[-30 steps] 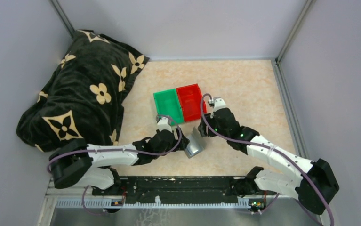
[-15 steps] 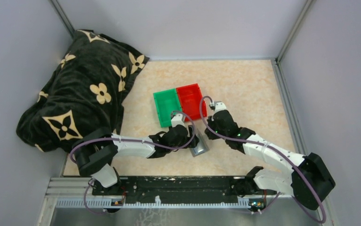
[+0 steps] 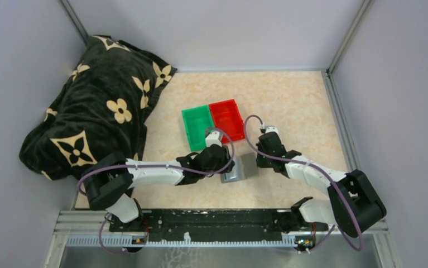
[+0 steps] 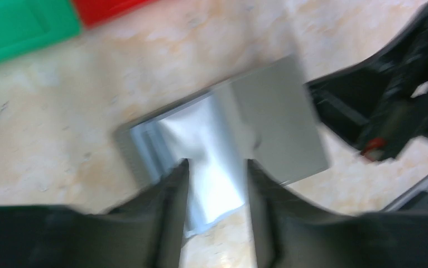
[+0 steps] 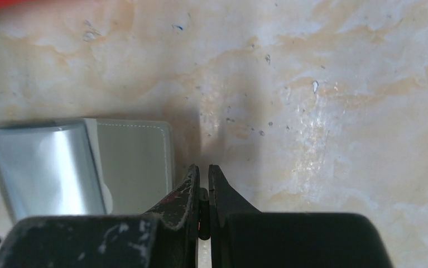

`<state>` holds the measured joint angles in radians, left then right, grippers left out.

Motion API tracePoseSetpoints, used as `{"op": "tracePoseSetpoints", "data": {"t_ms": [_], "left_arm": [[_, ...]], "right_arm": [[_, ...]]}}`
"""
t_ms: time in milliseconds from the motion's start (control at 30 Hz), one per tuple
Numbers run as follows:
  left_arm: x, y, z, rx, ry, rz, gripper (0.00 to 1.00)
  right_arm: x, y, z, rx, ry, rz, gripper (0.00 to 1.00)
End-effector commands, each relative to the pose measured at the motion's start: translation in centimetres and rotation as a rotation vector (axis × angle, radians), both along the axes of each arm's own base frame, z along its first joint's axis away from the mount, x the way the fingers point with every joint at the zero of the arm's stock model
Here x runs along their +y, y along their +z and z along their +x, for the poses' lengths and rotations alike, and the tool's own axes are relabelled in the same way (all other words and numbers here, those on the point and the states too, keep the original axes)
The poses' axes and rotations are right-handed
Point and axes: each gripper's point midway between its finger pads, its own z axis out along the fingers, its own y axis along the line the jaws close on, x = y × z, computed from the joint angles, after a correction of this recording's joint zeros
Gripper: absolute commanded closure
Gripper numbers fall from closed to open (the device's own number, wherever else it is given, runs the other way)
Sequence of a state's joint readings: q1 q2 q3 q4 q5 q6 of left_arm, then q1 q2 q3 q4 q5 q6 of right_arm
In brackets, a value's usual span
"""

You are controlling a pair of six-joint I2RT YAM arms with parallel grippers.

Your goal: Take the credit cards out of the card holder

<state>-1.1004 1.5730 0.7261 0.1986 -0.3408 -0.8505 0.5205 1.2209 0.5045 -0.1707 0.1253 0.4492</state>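
Note:
The card holder (image 3: 239, 169) lies open and flat on the table, a matte grey panel (image 5: 133, 162) on the right and a shiny silver panel (image 5: 44, 167) on the left. No separate credit cards can be made out; the left wrist view is blurred. My left gripper (image 3: 228, 166) hangs over the shiny panel, its jaws apart, and that panel's near edge shows between them (image 4: 216, 167). My right gripper (image 3: 259, 161) is shut with nothing in it (image 5: 203, 170), its tips just off the card holder's right edge.
A green bin (image 3: 199, 127) and a red bin (image 3: 226, 120) stand side by side just behind the card holder. A dark flowered blanket (image 3: 94, 106) fills the back left corner. Grey walls enclose the table on three sides.
The card holder went from propped up at an angle to lying open flat. My left arm reached right over it, its jaws narrowing. My right gripper shut and moved to the card holder's right edge.

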Motion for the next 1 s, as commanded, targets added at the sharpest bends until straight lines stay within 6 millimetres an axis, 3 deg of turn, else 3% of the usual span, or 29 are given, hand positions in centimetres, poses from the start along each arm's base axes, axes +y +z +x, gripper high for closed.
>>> {"op": "tracePoseSetpoints", "data": {"t_ms": [0, 33, 67, 100, 267, 400, 600, 733, 967], "left_arm": [[-3.8, 3.5, 0.6, -0.088, -0.080, 0.036, 0.65], [-4.8, 3.6, 0.7, -0.100, -0.107, 0.045, 0.86], [-6.1, 4.2, 1.0, -0.108, -0.137, 0.039, 0.97], [-6.9, 3.9, 1.1, -0.100, -0.155, 0.053, 0.99], [-9.0, 0.7, 1.1, -0.038, -0.203, 0.100, 1.00], [-8.1, -1.7, 0.6, 0.033, -0.178, 0.110, 1.00], [-7.2, -3.3, -0.2, 0.072, -0.198, 0.053, 1.00], [-7.6, -5.2, -0.8, 0.136, -0.218, 0.060, 1.00], [-7.0, -5.9, -0.5, 0.161, -0.197, 0.045, 1.00]], "right_arm": [[-0.6, -0.3, 0.6, -0.028, -0.048, -0.007, 1.00], [-0.5, -0.3, 0.5, -0.030, -0.048, 0.001, 1.00], [-0.5, -0.3, 0.5, -0.031, -0.047, 0.005, 1.00], [-0.5, -0.3, 0.4, -0.031, -0.048, 0.006, 1.00], [-0.6, 0.2, 0.1, -0.051, -0.059, 0.027, 1.00], [-0.5, 1.5, 0.3, -0.092, -0.062, 0.058, 1.00], [-0.5, 3.4, 0.7, -0.171, -0.073, 0.101, 1.00], [-0.4, 4.3, 0.8, -0.197, -0.067, 0.117, 0.74], [-0.9, 7.6, 0.7, -0.297, -0.080, 0.156, 0.60]]}}
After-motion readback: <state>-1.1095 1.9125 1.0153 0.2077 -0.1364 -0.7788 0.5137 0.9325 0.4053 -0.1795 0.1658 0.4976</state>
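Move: The middle of the opened card holder lies about 6 cm to the left hand's right, level with it fore and aft and some 4 cm below. From that hand, the red bin's middle is about 18 cm ahead and 1 cm right, the green bin's about 15 cm ahead and 9 cm left, both about 3 cm lower. From the right hand, whose shut fingertips are low by the holder's right edge, the holder's middle is about 8 cm left, level fore and aft, 1 cm lower. The left hand shuts its empty fingers as it lifts some 5 cm and swings about 9 cm to the right over the clear pocket, then comes down well below its starting height, turning a little clockwise, and sets the closed tips on the holder just right of the fold, edging right at the last. The right hand first dips about 1 cm and stays low beside the right edge with its fingers shut, then rises roughly 4 cm from there and opens them to nearly halfway above the snap strap. ##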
